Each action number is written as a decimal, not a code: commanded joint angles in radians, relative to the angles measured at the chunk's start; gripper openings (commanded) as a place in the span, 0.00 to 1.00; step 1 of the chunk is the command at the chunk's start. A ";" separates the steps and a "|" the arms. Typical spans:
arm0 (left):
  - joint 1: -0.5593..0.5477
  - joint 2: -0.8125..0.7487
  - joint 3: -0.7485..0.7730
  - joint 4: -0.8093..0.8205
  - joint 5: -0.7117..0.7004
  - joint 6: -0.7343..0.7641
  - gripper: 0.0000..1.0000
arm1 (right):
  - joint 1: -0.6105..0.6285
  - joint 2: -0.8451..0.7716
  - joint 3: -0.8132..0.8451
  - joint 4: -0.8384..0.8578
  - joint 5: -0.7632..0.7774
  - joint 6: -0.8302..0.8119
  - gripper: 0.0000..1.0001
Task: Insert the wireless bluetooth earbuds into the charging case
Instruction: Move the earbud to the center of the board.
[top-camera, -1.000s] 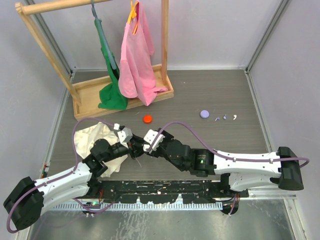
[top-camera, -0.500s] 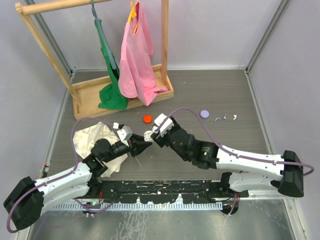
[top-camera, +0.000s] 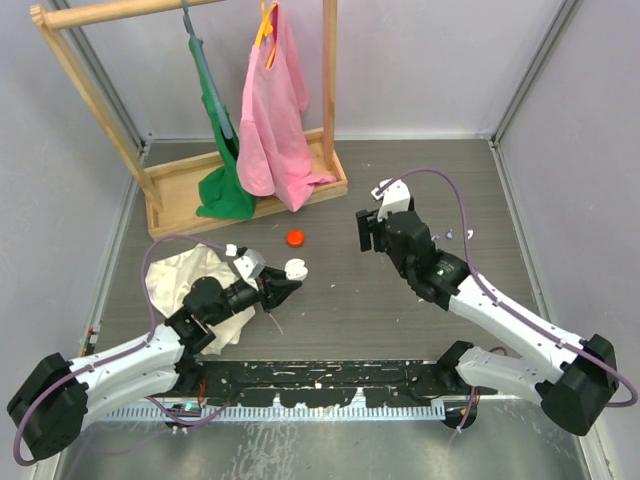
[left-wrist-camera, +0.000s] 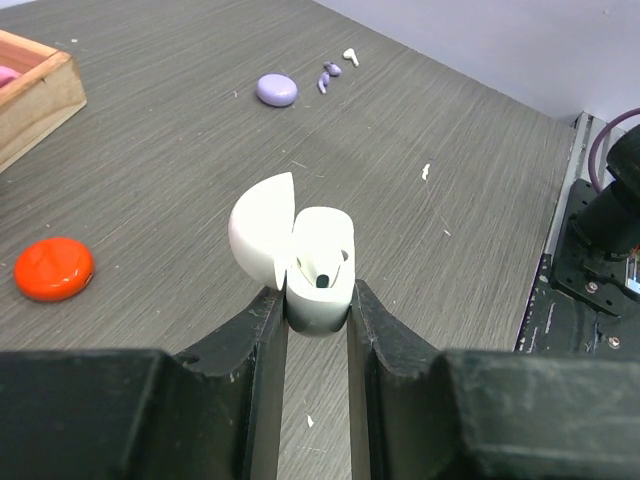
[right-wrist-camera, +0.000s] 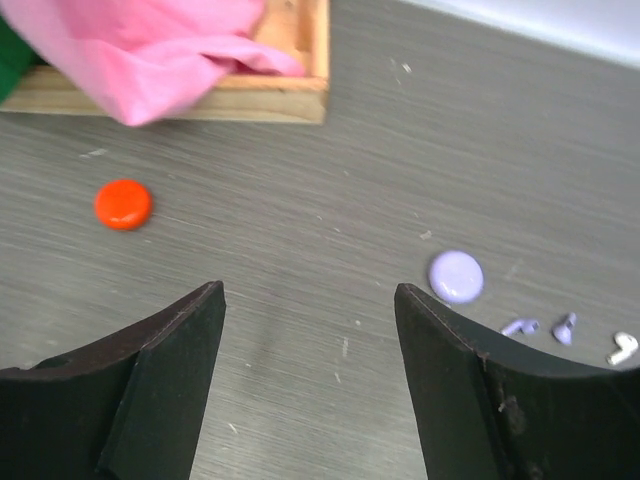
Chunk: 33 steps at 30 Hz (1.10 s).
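Observation:
My left gripper (left-wrist-camera: 318, 300) is shut on the charging case (left-wrist-camera: 318, 290), a white flip-top case with its lid (left-wrist-camera: 262, 225) swung open to the left; a white piece with a dark end sits in its well. From above, the case (top-camera: 295, 268) is held well above the table at centre left. One white earbud (right-wrist-camera: 622, 347) (left-wrist-camera: 350, 56) lies on the table at the far right, beside two tiny lavender bits (right-wrist-camera: 520, 326). My right gripper (right-wrist-camera: 310, 290) hangs open and empty above bare table, left of them.
A small round lavender puck (right-wrist-camera: 456, 276) (left-wrist-camera: 277, 89) lies near the earbud. An orange cap (top-camera: 295, 238) (right-wrist-camera: 123, 203) sits mid-table. The wooden rack (top-camera: 250, 195) with a pink garment (top-camera: 272, 110) and a green one stands at the back left. A cream cloth (top-camera: 185, 275) lies beside my left arm.
My right arm has pulled away from the case and swung right and back toward the puck, its jaws widening. My left gripper has kept the open case in place.

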 joint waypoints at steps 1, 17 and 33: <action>0.002 -0.017 0.034 0.031 -0.010 0.023 0.00 | -0.114 0.036 0.040 -0.083 -0.015 0.082 0.75; 0.002 -0.022 0.041 0.020 0.011 0.015 0.00 | -0.645 0.290 0.150 -0.158 -0.275 0.116 0.78; 0.002 -0.025 0.044 0.010 0.017 0.014 0.00 | -0.979 0.655 0.342 -0.169 -0.317 0.182 0.67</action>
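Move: The white earbud I'm going for lies about 28 cm to the right of my right hand, 12 cm farther out and some 22 cm below. On the table left of the earbud are two purple earbuds, one about 6 cm and the other 10 cm away, and the round purple case, some 17 cm left and 2 cm farther out. From my left hand, which still holds the open white case, it is about 50 cm right, 20 cm ahead and 15 cm below. I sweep my empty right hand about 27 cm to the right, sinking some 15 cm and reaching about 10 cm forward, past the purple case and towards the white earbud. On the way I turn the wrist clockwise by roughly 45 degrees and tip the fingers steeply down by about 30, keeping them wide open, and I stop short of touching anything. ##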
